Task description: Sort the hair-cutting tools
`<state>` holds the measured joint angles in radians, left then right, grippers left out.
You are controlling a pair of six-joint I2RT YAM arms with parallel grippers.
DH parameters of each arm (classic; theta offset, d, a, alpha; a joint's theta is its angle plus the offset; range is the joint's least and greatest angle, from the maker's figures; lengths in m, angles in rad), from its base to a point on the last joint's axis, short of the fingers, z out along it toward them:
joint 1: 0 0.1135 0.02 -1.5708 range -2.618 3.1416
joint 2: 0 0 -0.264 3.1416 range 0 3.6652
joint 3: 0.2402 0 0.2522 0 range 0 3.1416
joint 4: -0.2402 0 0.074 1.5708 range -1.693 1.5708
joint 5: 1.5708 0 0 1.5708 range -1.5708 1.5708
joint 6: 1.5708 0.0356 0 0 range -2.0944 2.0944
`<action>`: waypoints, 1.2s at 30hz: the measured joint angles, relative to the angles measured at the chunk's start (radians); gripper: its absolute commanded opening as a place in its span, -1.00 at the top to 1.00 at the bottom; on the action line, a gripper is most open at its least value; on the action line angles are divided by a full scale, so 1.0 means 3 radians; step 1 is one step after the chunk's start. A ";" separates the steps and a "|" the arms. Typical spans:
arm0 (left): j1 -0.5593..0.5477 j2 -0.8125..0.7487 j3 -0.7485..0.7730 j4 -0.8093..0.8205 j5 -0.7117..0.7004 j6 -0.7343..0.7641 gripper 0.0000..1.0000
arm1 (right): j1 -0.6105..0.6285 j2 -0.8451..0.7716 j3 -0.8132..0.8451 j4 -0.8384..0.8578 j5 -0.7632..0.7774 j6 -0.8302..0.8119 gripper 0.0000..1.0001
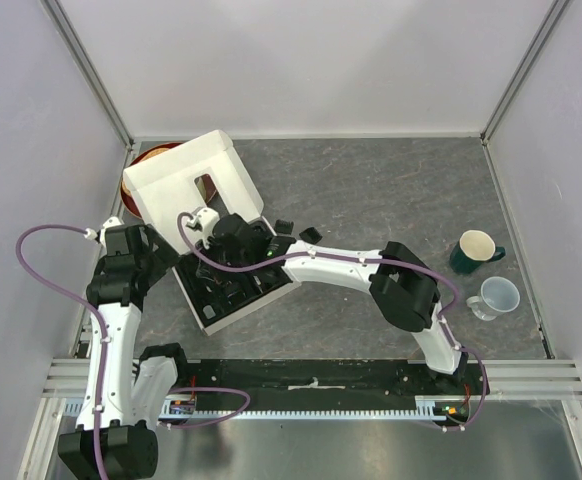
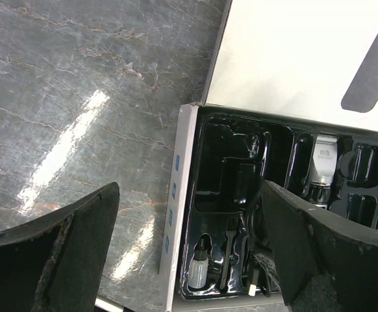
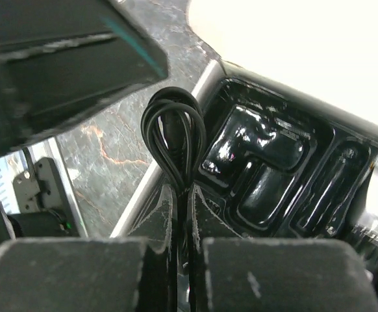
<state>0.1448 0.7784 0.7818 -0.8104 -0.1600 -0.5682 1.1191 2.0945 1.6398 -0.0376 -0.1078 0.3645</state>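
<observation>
My right gripper (image 3: 189, 192) is shut on the coiled black cord (image 3: 174, 133), whose loops stick out past the fingertips above the left wall of the black tray (image 3: 267, 169). In the top view it (image 1: 236, 258) reaches over the white box (image 1: 214, 318). My left gripper (image 2: 195, 260) is open and holds nothing, straddling the box's left wall from above. In the tray lie the clipper (image 2: 323, 162), a small brush (image 2: 230, 250) and a little white bottle (image 2: 200, 270). The cord's plug end (image 2: 254, 284) hangs by my right finger. Two black comb guards (image 1: 311, 233) lie on the table right of the box.
The box lid (image 1: 186, 172) stands open at the back left, with a reddish bowl (image 1: 139, 160) behind it. A green mug (image 1: 476, 250) and a pale cup (image 1: 498, 297) stand at the right. Walls close in the table on three sides.
</observation>
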 measured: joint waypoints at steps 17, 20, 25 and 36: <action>0.0000 0.0047 0.0240 -0.0198 -0.0481 -0.0127 -0.93 | 0.0003 0.0495 0.0642 -0.0708 -0.0075 -0.2167 0.88; 0.0000 0.0067 0.0240 -0.0202 -0.0484 -0.0127 -0.93 | 0.0009 0.0538 0.0674 -0.0763 -0.0022 -0.2294 0.82; 0.0024 0.0120 0.0240 -0.0160 -0.0408 -0.0140 -0.93 | 0.0000 0.0572 0.0781 -0.0790 0.0050 -0.2393 0.55; 0.0045 0.0284 0.0240 -0.0078 -0.0383 -0.0167 -0.93 | -0.0015 0.0641 0.0834 -0.0772 0.0141 -0.2326 -0.12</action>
<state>0.1581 0.8635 0.8539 -0.8337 -0.2749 -0.6182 1.1145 2.2868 1.8900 -0.2691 -0.0654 -0.3332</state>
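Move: The right hand holds the cable; the empty corner compartment it goes to lies about 4 cm ahead, 2 cm to the left and 8 cm below. From this hand, the clipper is some 4 cm ahead and 8 cm right, and the small bottle some 5 cm back and 1 cm right, both roughly 7 cm lower. From the left hand, the compartment is about 5 cm ahead, 9 cm right and 11 cm below. Right hand lowers the cable about 5 cm and 4 forward into the corner compartment, turning counter-clockwise, then releases it. ##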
